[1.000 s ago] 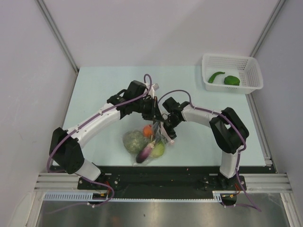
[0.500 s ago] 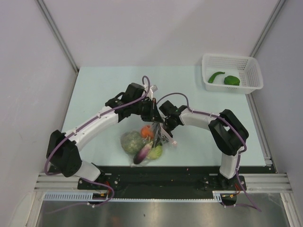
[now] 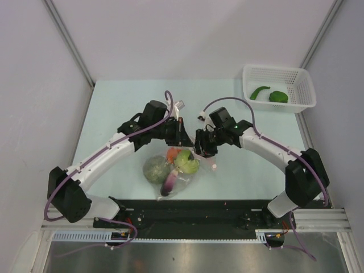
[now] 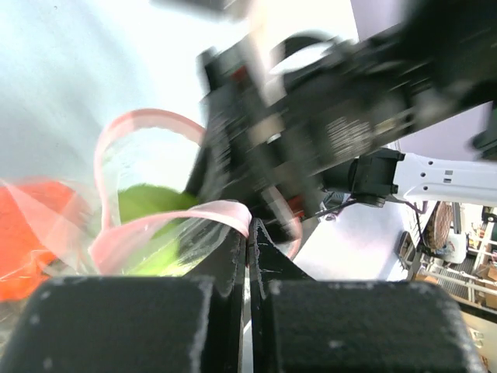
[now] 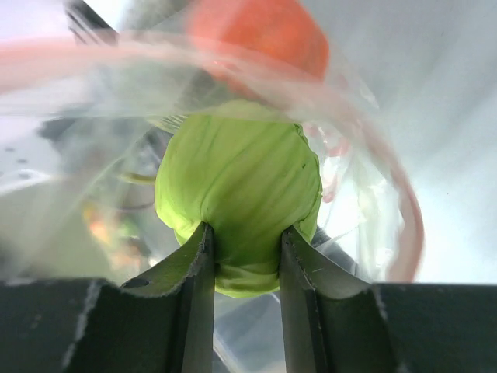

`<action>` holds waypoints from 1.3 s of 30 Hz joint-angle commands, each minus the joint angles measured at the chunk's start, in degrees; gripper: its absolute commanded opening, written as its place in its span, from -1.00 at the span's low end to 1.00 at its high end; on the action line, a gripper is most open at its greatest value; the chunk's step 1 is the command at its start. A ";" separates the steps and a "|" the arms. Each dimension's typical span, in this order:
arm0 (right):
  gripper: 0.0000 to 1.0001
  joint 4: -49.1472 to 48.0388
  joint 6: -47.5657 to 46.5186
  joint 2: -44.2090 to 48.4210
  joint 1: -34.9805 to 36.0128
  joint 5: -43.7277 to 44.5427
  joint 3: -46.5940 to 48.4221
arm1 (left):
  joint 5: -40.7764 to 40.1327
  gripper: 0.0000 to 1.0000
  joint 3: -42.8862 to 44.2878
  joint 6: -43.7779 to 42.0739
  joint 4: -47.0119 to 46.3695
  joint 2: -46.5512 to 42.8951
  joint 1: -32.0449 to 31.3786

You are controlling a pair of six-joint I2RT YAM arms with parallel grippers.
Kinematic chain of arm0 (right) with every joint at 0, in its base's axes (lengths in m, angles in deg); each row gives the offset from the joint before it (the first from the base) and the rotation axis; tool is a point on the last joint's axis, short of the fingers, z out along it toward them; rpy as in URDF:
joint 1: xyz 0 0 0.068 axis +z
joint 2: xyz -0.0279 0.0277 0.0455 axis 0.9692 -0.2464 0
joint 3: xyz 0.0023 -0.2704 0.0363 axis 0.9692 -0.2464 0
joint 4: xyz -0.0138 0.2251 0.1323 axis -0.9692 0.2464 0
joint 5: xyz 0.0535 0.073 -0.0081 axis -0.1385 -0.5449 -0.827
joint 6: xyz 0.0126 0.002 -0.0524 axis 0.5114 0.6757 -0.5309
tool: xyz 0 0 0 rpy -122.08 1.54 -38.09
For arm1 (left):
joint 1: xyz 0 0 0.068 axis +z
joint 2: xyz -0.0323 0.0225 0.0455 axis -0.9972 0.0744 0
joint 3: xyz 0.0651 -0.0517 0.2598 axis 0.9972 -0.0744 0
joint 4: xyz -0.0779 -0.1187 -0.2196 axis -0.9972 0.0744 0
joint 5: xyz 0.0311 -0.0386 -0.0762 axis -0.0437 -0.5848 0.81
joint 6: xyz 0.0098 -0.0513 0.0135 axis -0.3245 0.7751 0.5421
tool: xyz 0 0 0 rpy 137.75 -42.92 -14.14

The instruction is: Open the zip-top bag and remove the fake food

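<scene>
The clear zip-top bag (image 3: 170,175) lies at the table's near middle, its mouth held up between both arms. My left gripper (image 4: 249,227) is shut on the pink zip strip (image 4: 155,231) at the mouth; from above it (image 3: 181,136) sits just behind the bag. My right gripper (image 5: 243,249) reaches into the mouth and is shut on the pale green round piece (image 5: 241,183), which shows from above (image 3: 186,161). The orange-red ball (image 3: 172,153), the mottled head (image 3: 154,169) and the purple eggplant (image 3: 169,185) are inside the bag.
A white mesh basket (image 3: 273,67) stands at the back right with a dark green pepper (image 3: 260,91) and another green piece (image 3: 278,96) in it. White walls close in the table on both sides.
My right gripper has shut on the pale green piece and drawn it up toward the bag's mouth. Both arms have shifted; the right elbow has swung out to the right.
</scene>
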 commanded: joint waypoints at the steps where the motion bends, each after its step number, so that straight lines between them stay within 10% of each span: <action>1: -0.74 -1.54 2.29 5.48 -2.09 -2.46 1.79 | -0.10 -1.00 -0.77 -0.50 0.49 -2.25 -0.05; 22: -0.77 -9.62 3.68 17.27 -32.75 1.57 2.75 | -1.60 -1.00 1.33 -1.37 4.09 -4.63 0.39; 39: -0.47 -35.47 13.62 -9.70 -53.95 16.43 13.46 | 2.62 -1.00 3.62 -4.09 4.88 -1.47 0.30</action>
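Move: The cabbage, already pinched in the right fingers and still inside the bag's pink-rimmed mouth, is bound for the white basket, whose middle lies about 33 cm ahead of the right hand, 37 cm to its right and 10 cm lower. In the basket, the green pepper lies about 30 cm ahead and 37 cm right, the chili about 32 cm ahead and 29 cm right. From the left hand the basket is some 33 cm ahead and 39 cm right. The cabbage is drawn up out of the bag mouth in the right hand's steady pinch, rising about 9 cm, then swept fast to the right and forward, some 35 cm and 27 cm in all, towards the basket, dipping a few centimetres at the end. The wrist swings roughly 70 degrees clockwise on the way. The left fingers keep the bag's rim pinched, easing back and left a couple of centimetres. ##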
